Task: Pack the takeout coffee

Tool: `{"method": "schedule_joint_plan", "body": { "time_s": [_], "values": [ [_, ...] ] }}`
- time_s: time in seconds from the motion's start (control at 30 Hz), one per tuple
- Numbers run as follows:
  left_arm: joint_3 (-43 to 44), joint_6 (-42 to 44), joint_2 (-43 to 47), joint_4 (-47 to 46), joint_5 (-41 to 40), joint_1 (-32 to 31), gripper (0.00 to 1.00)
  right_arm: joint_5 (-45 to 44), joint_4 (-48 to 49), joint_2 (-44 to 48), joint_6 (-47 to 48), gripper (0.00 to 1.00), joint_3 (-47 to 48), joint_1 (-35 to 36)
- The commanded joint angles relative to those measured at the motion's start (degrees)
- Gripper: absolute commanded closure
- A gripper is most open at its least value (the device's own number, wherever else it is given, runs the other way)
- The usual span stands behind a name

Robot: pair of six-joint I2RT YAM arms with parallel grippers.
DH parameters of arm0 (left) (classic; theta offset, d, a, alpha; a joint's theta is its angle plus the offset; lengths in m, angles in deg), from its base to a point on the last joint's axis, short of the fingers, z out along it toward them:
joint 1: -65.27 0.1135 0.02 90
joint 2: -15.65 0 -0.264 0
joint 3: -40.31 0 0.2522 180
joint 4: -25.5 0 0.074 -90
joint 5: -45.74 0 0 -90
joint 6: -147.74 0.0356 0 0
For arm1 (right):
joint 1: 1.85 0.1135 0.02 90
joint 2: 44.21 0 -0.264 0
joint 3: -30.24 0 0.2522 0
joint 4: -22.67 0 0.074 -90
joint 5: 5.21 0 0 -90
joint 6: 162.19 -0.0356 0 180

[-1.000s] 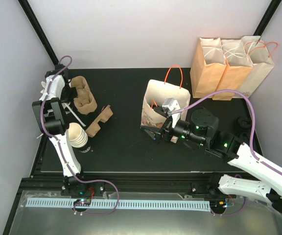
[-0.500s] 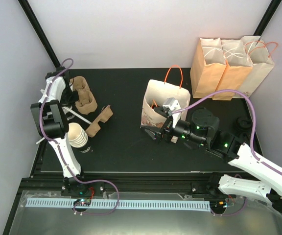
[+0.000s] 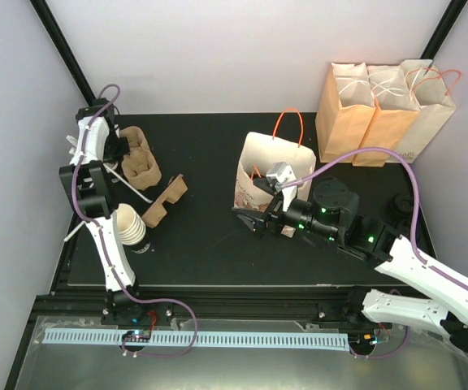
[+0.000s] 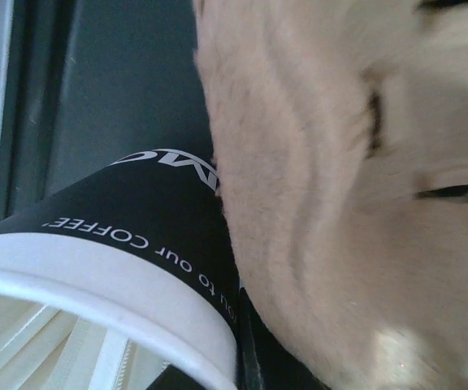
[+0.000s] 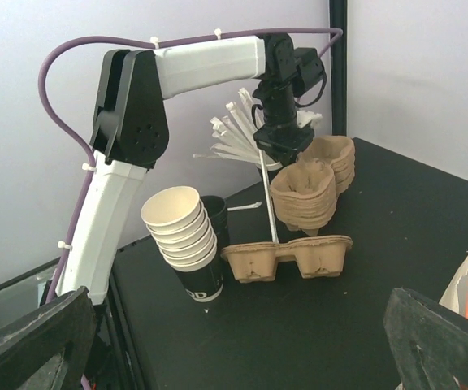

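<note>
The takeout coffee does not show in any view. My left gripper (image 3: 110, 165) (image 5: 283, 149) hangs at the far left over a stack of cardboard cup carriers (image 3: 139, 162) (image 5: 307, 187) (image 4: 356, 203). It is shut on a thin white stick (image 5: 268, 199) that slants down to the table. My right gripper (image 3: 250, 221) (image 5: 234, 357) stands open and holds nothing, just in front of an open white paper bag (image 3: 270, 166) with orange handles.
A stack of white paper cups (image 3: 128, 223) (image 5: 181, 236) (image 4: 96, 268) stands at the left front, with black cups (image 5: 218, 213) behind it. One carrier (image 3: 165, 199) (image 5: 287, 256) lies on its side. Brown bags (image 3: 380, 106) stand back right, with loose black lids (image 3: 402, 207) near the right edge.
My left gripper has drawn back toward the rear wall, carrying the white stick with it. The right arm has shifted slightly to the left.
</note>
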Motion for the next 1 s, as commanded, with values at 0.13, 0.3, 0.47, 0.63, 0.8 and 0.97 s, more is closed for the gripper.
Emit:
{"method": "schedule_joint_plan", "body": {
  "time_s": [0.13, 0.3, 0.47, 0.63, 0.8, 0.97],
  "values": [
    [-1.56, 1.36, -2.85, 1.68, 0.06, 0.03, 0.95, 0.10, 1.35, -1.45, -0.22, 0.00, 1.74, 0.01],
    [-1.59, 1.64, -2.57, 1.60, -0.29, 0.07, 0.80, 0.44, 1.55, -1.63, -0.66, 0.00, 1.52, 0.03],
    [-1.48, 1.39, -2.26, 1.68, -0.49, 0.05, 0.66, 0.29, 1.64, -1.35, -0.74, 0.00, 1.32, 0.03],
    [-1.29, 0.84, -1.61, 1.68, -0.15, 0.02, 0.63, 0.31, 1.66, -1.26, -0.84, 0.00, 1.23, 0.03],
    [-0.85, 0.28, -1.24, 2.11, -0.19, -0.12, 0.61, 0.30, 1.75, -1.26, -0.75, 0.00, 1.30, 0.04],
    [0.72, 0.46, -0.79, 2.68, -0.28, -0.33, 0.62, 0.54, 1.84, -1.39, -0.89, 0.00, 1.15, 0.03]
  ]
}}
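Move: The left hand already has the straw cup by the right side of its rim; the cup's middle lies about 4 cm to the left, level fore and aft, and 5 cm below. Close on the other side, the stack of cup carriers sits some 9 cm right and 5 cm down; the loose carrier is about 13 cm back and 19 cm right. From the right hand, the straw cup is roughly 31 cm ahead, 49 cm left and 31 cm lower. Still pinching the rim of the straw cup, the left hand drops quickly by about 2.5 cm to set the cup down beside the carrier stack, easing back about 1 cm as the fingers tip some 5 degrees forward. It then stays there, fingers pointing down, and opens them to about two fifths, letting go of the cup wall with one finger on the cup's inner side and the other between cup and carriers. ##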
